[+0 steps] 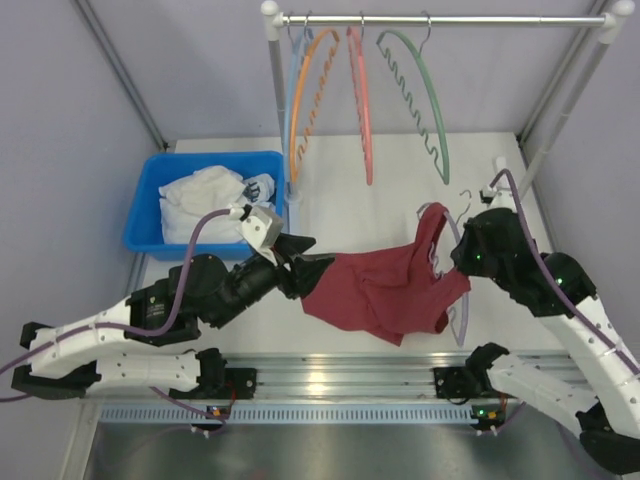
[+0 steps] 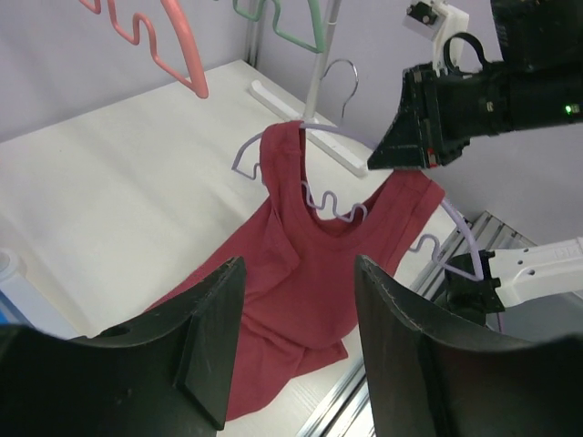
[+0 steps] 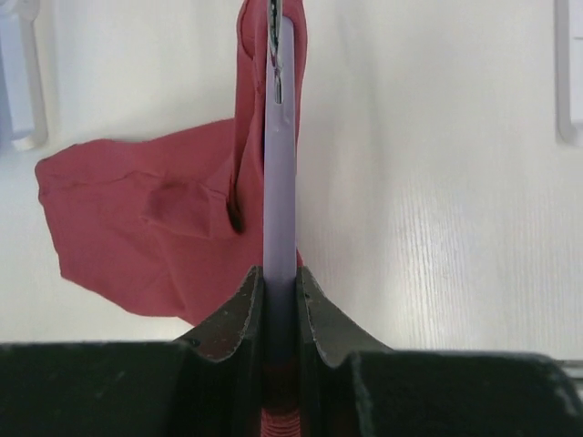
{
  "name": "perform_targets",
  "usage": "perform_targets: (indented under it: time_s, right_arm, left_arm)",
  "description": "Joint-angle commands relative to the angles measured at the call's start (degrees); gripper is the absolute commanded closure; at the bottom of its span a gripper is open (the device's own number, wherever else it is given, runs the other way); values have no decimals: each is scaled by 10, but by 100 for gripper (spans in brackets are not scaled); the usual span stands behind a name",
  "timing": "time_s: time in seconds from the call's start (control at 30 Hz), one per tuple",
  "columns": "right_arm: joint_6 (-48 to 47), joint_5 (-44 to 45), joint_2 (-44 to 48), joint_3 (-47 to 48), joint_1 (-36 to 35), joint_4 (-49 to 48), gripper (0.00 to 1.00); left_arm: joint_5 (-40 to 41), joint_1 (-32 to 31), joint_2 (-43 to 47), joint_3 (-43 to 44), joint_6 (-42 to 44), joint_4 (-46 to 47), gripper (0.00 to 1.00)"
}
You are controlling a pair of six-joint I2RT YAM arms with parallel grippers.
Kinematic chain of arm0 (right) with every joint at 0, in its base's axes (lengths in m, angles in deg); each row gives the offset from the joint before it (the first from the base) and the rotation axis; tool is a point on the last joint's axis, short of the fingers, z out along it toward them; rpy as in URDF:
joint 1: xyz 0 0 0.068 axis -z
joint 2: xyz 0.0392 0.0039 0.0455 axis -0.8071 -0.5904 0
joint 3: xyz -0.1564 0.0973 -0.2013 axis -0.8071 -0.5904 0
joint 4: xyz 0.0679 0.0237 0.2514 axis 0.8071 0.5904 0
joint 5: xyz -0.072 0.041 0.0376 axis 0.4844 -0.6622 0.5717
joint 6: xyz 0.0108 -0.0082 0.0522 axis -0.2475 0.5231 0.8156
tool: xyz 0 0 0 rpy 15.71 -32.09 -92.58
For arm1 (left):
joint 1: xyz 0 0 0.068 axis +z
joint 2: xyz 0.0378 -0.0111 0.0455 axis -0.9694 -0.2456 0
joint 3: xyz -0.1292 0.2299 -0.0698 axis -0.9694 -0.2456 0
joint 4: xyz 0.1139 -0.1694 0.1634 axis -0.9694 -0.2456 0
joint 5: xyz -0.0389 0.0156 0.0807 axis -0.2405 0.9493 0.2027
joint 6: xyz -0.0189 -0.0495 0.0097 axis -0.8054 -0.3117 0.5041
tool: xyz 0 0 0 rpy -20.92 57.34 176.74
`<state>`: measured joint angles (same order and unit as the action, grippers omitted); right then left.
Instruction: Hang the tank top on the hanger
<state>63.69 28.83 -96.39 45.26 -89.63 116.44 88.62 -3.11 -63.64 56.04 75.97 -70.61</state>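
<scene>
The maroon tank top [image 1: 385, 290] hangs from the hanger above the white table between the two arms. The lavender hanger [image 1: 463, 320] is threaded into its neck, and one strap rides up over the hanger's top [image 2: 282, 150]. Its wavy lower bar [image 2: 332, 208] crosses the neck opening. My right gripper [image 3: 280, 273] is shut on the hanger's arm [image 3: 280, 182], with the tank top [image 3: 137, 218] to the left of it. At the garment's left edge my left gripper [image 1: 300, 262] is open. In its wrist view the left gripper [image 2: 299, 264] holds nothing, and the tank top [image 2: 383, 214] hangs beyond the fingers.
A blue bin [image 1: 150, 200] holding a white cloth [image 1: 205, 195] sits at the back left. A clothes rail [image 1: 440, 18] at the back carries orange [image 1: 305, 90], salmon [image 1: 362, 100] and green [image 1: 425, 90] hangers. An aluminium rail [image 1: 330, 372] runs along the near edge.
</scene>
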Motion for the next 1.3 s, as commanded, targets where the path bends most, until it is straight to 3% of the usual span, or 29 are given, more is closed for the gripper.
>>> perform_targets:
  time_s: [0.0, 0.03, 0.13, 0.23, 0.43, 0.6, 0.8, 1.27]
  right_arm:
    - [-81, -103, -12, 51, 121, -69, 100]
    - [-93, -130, -17, 56, 190, -75, 100]
    - [-132, -222, -44, 91, 300, -93, 100]
    - [-154, -290, -84, 144, 377, -97, 100]
    - [-179, -353, -166, 282, 462, -64, 100]
    - [-204, -364, -245, 438, 479, -6, 100]
    - [-210, -368, -304, 545, 479, 18, 100]
    - [-232, -348, -371, 666, 478, -3, 100]
  left_arm:
    - [-12, -1, 11, 16, 13, -7, 44]
    - [-14, 0, 11, 16, 12, -12, 44]
    - [-14, 0, 14, 14, 7, -18, 44]
    - [-12, -1, 17, 12, 3, -33, 44]
    - [-18, -1, 15, 15, -3, -53, 43]
    - [-23, -1, 11, 16, -2, -55, 43]
    - [-32, 0, -5, 19, 1, -53, 43]
    - [-15, 1, -10, 13, 14, -61, 42]
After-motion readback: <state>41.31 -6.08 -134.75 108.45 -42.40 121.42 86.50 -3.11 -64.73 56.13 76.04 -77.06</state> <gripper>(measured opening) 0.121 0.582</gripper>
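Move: The right gripper already holds the lilac hanger with the tank top on it. Its goal, the free stretch of rail, lies about 31 cm ahead, 8 cm right and 31 cm above. From this gripper the green hanger hangs some 31 cm ahead, 9 cm left and 20 cm higher, and the rack's right post stands roughly 31 cm ahead and 27 cm right. From the empty left gripper, that free stretch is about 37 cm ahead, 35 cm right and 16 cm up. Keep the right gripper shut on the lilac hanger's shoulder and swing it forward and right at nearly level height, then climb steeply while still reaching forward, towards the free rail right of the green hanger: about 20 cm up, 15 forward and 10 right in all. Tip the fingers up some 15 degrees. Let the open left gripper sink about 3 cm, touching nothing. ##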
